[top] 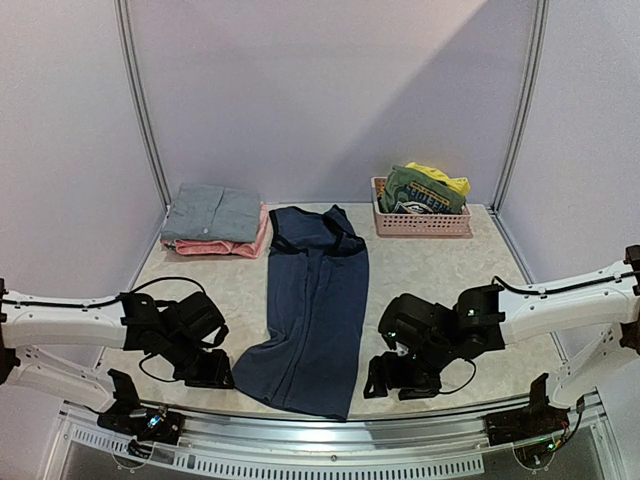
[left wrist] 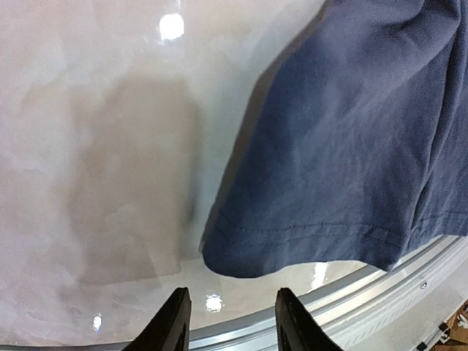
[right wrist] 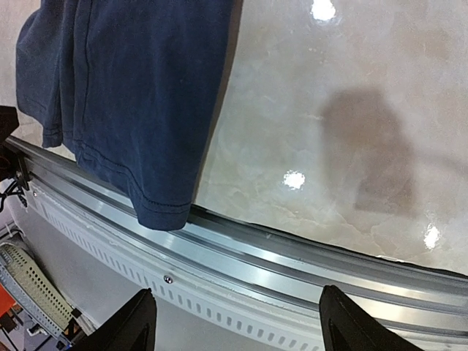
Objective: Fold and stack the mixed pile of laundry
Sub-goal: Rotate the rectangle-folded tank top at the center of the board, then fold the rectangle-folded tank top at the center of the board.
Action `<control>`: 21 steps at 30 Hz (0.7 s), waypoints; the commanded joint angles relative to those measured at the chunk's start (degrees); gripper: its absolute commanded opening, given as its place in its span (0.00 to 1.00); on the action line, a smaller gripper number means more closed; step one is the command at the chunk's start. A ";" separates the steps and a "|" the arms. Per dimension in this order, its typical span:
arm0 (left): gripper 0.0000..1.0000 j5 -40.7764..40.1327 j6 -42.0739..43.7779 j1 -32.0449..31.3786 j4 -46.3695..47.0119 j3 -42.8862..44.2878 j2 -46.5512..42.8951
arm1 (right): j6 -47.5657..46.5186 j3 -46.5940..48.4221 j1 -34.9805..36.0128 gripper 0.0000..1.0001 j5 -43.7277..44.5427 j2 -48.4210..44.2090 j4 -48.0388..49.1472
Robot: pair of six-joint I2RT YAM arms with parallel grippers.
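A navy sleeveless top (top: 312,310) lies lengthwise down the middle of the table, its hem at the near edge. My left gripper (top: 210,375) sits low just left of the hem's left corner (left wrist: 241,256), open with nothing between its fingers (left wrist: 170,325). My right gripper (top: 395,380) hovers right of the hem's right corner (right wrist: 161,208), open wide and empty, over the table's rail. A folded grey shirt (top: 212,212) rests on a pink folded piece (top: 225,246) at the back left. The green printed tee (top: 425,190) and a yellow piece (top: 442,178) sit in the basket.
The pink slatted basket (top: 420,222) stands at the back right. An aluminium rail (right wrist: 292,256) runs along the near table edge, and the navy hem hangs slightly over it. Light walls enclose the table on three sides.
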 commanded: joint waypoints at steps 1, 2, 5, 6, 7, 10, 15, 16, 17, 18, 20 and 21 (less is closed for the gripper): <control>0.41 -7.88 -0.87 -0.57 -0.39 0.57 -2.05 | -3.98 -1.09 0.32 0.78 -0.87 -2.48 -0.62; 0.41 -7.98 -0.22 -0.23 0.56 0.57 -1.71 | -3.64 -1.65 0.38 0.78 -0.85 -2.96 -0.29; 0.39 -6.95 3.24 1.40 4.08 1.26 1.47 | -1.90 -3.99 0.38 0.78 -0.05 -4.55 1.46; 0.38 -6.27 4.79 1.76 4.72 2.05 3.03 | -0.91 -4.35 0.33 0.77 0.34 -5.07 1.71; 0.37 -5.74 6.19 1.91 5.20 2.85 4.53 | -0.39 -4.63 0.38 0.78 0.70 -5.43 2.11; 0.30 -4.49 9.63 2.12 5.76 5.31 9.41 | 1.03 -5.55 0.37 0.78 1.82 -6.67 3.18; 0.11 -2.61 11.73 2.12 6.42 5.56 11.83 | 3.37 -8.26 0.58 0.76 1.45 -7.01 7.99; 0.07 -2.32 11.43 2.12 6.65 5.15 11.41 | 3.92 -8.65 0.75 0.75 1.30 -6.90 9.25; 0.05 -1.85 10.96 2.12 6.86 4.46 10.85 | 4.29 -8.87 1.03 0.75 1.28 -6.68 10.14; 0.03 -1.34 10.16 2.12 7.27 3.75 10.17 | 4.42 -9.06 1.39 0.74 1.42 -6.28 10.99; 0.01 0.23 7.76 1.96 9.37 1.63 8.77 | 4.99 -9.45 1.87 0.72 1.81 -5.43 12.36; 0.01 1.11 6.19 1.76 10.41 0.49 8.18 | 5.41 -9.78 2.10 0.71 1.98 -4.70 13.21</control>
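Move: The tank top's near-left hem corner lies close to the left hand, about 3 cm ahead, 2 cm to its right and 2 cm below. The near-right hem corner is some 25 cm to the left hand's right and about 7 cm back. From the right hand, the near-left corner is roughly 31 cm to the left, about 1 cm ahead and 6 cm below. The tank top's near-left hem corner gets pinched by the left hand: its half-open fingers, pointing down, go forward about 3 cm, then right some 2 cm while sinking about 1 cm. They close fully on the edge of the cloth there as the hand turns slightly clockwise and eases to a stop. ##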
